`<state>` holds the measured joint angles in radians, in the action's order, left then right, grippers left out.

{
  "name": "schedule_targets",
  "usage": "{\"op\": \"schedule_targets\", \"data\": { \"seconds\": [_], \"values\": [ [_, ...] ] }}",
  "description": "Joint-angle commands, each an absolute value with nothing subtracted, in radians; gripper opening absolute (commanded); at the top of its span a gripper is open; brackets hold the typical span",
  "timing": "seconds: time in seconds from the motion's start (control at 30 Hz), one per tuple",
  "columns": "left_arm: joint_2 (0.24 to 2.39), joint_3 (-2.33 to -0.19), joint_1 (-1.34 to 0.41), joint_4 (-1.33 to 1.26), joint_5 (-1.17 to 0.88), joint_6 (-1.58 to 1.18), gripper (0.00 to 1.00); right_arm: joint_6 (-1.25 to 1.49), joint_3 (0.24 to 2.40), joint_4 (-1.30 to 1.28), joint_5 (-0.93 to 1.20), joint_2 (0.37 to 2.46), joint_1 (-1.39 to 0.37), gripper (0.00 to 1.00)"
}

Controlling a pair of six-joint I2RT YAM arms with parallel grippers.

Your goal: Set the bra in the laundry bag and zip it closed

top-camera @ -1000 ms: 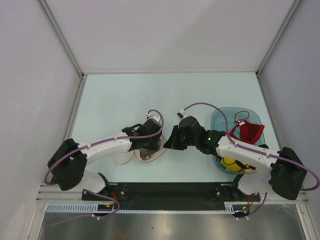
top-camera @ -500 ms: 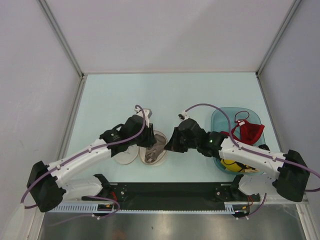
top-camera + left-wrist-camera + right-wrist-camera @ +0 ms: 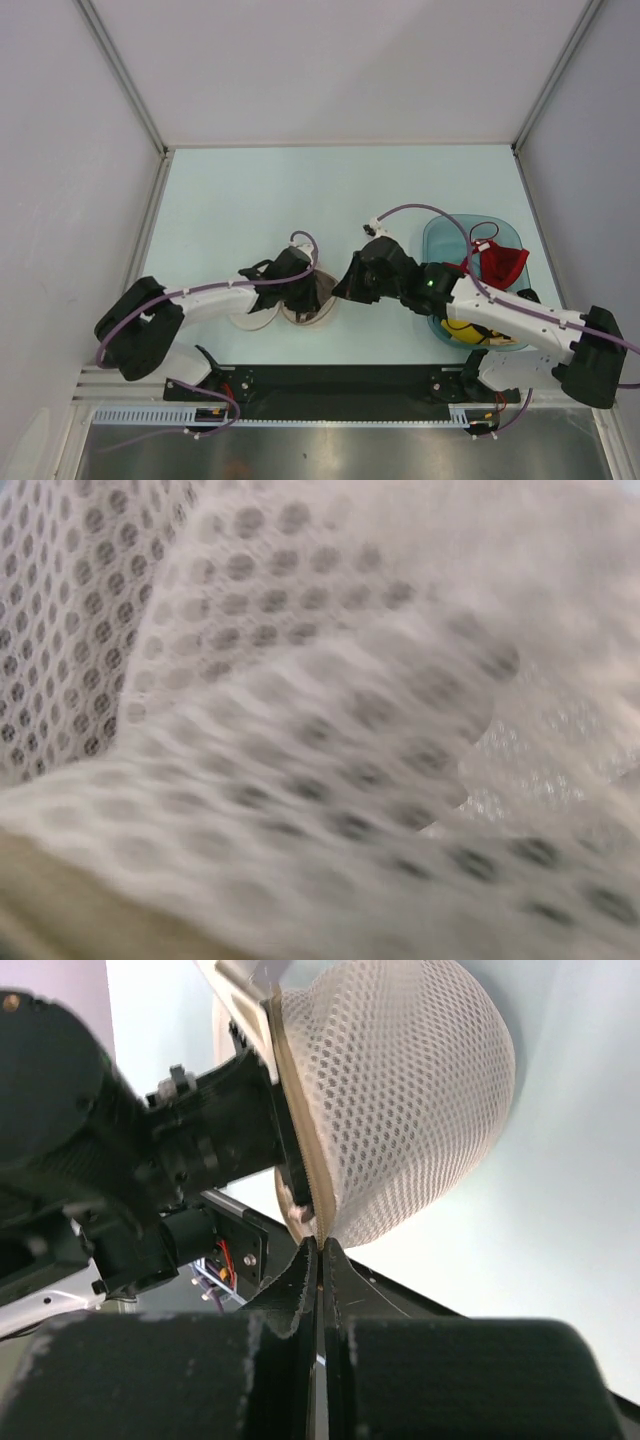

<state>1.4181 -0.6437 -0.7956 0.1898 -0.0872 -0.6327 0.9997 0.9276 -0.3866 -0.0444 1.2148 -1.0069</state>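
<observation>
The cream mesh laundry bag (image 3: 312, 312) lies at the table's near middle, its other half (image 3: 245, 318) spread to the left. A grey-brown bit of the bra (image 3: 322, 292) shows inside the right half. My left gripper (image 3: 293, 288) reaches down into the bag; mesh (image 3: 300, 730) fills the left wrist view and hides its fingers. My right gripper (image 3: 322, 1247) is shut on the bag's zip rim (image 3: 300, 1160) at the bag's right edge (image 3: 338, 292), with the domed mesh (image 3: 410, 1110) rising beyond it.
A translucent teal basket (image 3: 437, 238) stands to the right, under the right arm. It holds a red bra (image 3: 497, 262) and a yellow-and-black garment (image 3: 462, 328). The black base rail (image 3: 330, 385) runs along the near edge.
The left gripper came down onto the bag and closed. The right gripper kept its pinch on the rim.
</observation>
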Motion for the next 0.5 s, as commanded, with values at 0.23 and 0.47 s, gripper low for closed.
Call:
{"op": "schedule_targets", "data": {
  "seconds": [0.23,0.47],
  "values": [
    [1.272,-0.719,-0.775,0.281,-0.032,-0.62,0.4,0.956,0.96,-0.5,-0.104,1.016,-0.97,0.0],
    [0.984,-0.772,-0.773,0.447,-0.092,-0.545,0.91,0.901,0.951,-0.514,-0.058,1.006,-0.913,0.0]
  ]
}}
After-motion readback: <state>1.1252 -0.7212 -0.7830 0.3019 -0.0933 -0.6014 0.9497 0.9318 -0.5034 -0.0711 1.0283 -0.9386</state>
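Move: The left hand is deep inside the laundry bag, nearly shut, with the bra right at its fingertips, about 1 cm below. The bag rim pinched by the right hand is roughly 6 cm to the right, 3 cm farther out and 13 cm up, and a flat white disc lies some 13 cm to the left, 1 cm back and level in height. From the right hand the bra is about 6 cm left, 3 cm back and 14 cm down. The left hand stays low in the bag briefly, edging about 1 cm forward and to the right, then rises about 10 cm away from the bra, spreading its fingers from nearly shut to wide open and leaving the bra behind. Meanwhile the right hand keeps its shut pinch on the bag's rim and draws it some 4 cm to the right and 4 cm up, away from the bra. ##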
